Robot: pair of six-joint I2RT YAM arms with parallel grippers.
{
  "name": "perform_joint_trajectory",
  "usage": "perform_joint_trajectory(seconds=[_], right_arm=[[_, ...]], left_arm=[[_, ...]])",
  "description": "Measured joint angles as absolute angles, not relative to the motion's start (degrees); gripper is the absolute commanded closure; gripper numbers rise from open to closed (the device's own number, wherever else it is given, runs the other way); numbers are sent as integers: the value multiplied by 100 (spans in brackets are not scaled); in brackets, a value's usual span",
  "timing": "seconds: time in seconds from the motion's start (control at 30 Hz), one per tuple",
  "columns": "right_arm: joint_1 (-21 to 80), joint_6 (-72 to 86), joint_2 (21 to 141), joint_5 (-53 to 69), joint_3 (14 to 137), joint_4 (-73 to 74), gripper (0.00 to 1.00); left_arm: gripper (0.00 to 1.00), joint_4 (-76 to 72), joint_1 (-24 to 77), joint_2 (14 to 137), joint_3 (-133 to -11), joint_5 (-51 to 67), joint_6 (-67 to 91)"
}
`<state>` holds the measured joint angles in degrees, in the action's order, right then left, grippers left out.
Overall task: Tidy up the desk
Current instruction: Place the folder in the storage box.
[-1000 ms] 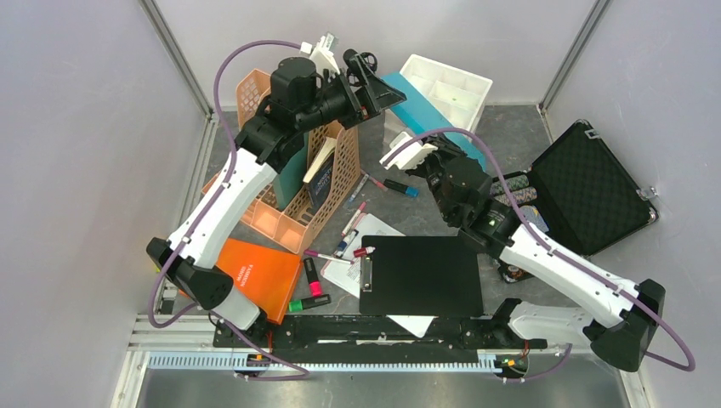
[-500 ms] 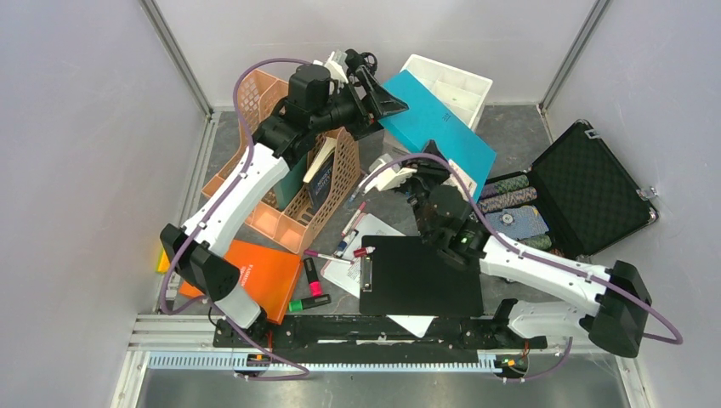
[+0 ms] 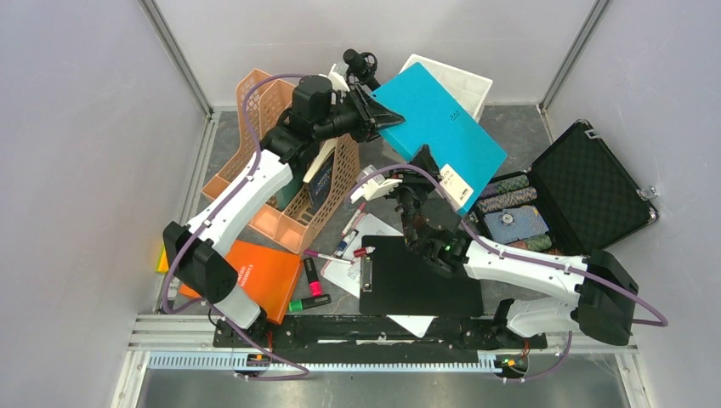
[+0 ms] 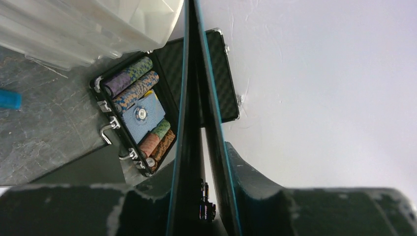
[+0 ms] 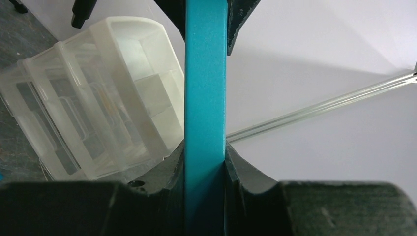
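A teal book [image 3: 442,119] hangs tilted in the air over the back of the dark grey desk [image 3: 523,127], held by both grippers. My left gripper [image 3: 380,115] is shut on its left corner. In the left wrist view the book's two teal-edged covers [image 4: 189,98] run up between the fingers, and that gripper [image 4: 201,162] clamps them. My right gripper [image 3: 422,170] is shut on the book's near edge. In the right wrist view the teal edge [image 5: 205,73] fills the gap of that gripper [image 5: 205,152].
An orange file rack [image 3: 289,195] with books stands at the left. A white compartment box [image 3: 463,81] sits behind the book. An open black case [image 3: 587,183] with poker chips lies right. A black clipboard [image 3: 421,276], an orange book [image 3: 255,272] and pens [image 3: 353,221] lie near.
The teal book has risen and turned its cover more toward the top camera. My right arm has swung left under it, and my left gripper has shifted right, both still holding it.
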<state>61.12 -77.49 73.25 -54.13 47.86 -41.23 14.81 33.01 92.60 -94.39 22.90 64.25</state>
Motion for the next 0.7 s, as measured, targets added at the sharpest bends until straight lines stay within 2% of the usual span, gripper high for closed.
perform_joint_trajectory(seconds=[0.1, 0.2, 0.27, 0.5, 0.7], right_arm=[[6125, -7808, 7317, -5398, 4786, -4174, 57], [6130, -7697, 7288, -5347, 4786, -4025, 34], [6125, -7498, 7183, -5275, 4786, -3806, 23], [5887, -6130, 6829, -4703, 4945, -2255, 5], [5083, -4381, 6396, -2762, 5627, -362, 3]], left_arm=[[98, 1376, 3234, 9201, -9365, 2338, 6434], [98, 1288, 3109, 9170, -9244, 2482, 6431], [98, 1221, 2912, 9159, -9131, 2663, 6438], [98, 891, 2287, 9126, -9052, 3041, 6451], [98, 670, 2154, 9045, -9135, 3361, 6219]])
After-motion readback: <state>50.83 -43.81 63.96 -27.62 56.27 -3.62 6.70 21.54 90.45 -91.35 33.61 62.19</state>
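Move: The left hand holds the upright folder near one edge. The storage box's middle lies about 23 cm to its left, some 4 cm back and 25 cm below; in the box, the dark book is about 15 cm left and 5 back. The drawer unit stands roughly 10 cm ahead and 12 right, also well below. From the right hand, still on the folder too, the box is about 33 cm left, 3 ahead and 22 below. The right fingers let go of the folder, opening wide, while the left keeps its pinch and carries it about 6 cm left towards the storage box and 3 cm forward, dipping slightly before rising some 2 cm. The right hand stays nearly in place, sinking a little and turning counter-clockwise as it tips down and rolls, some 30 degrees in all. ##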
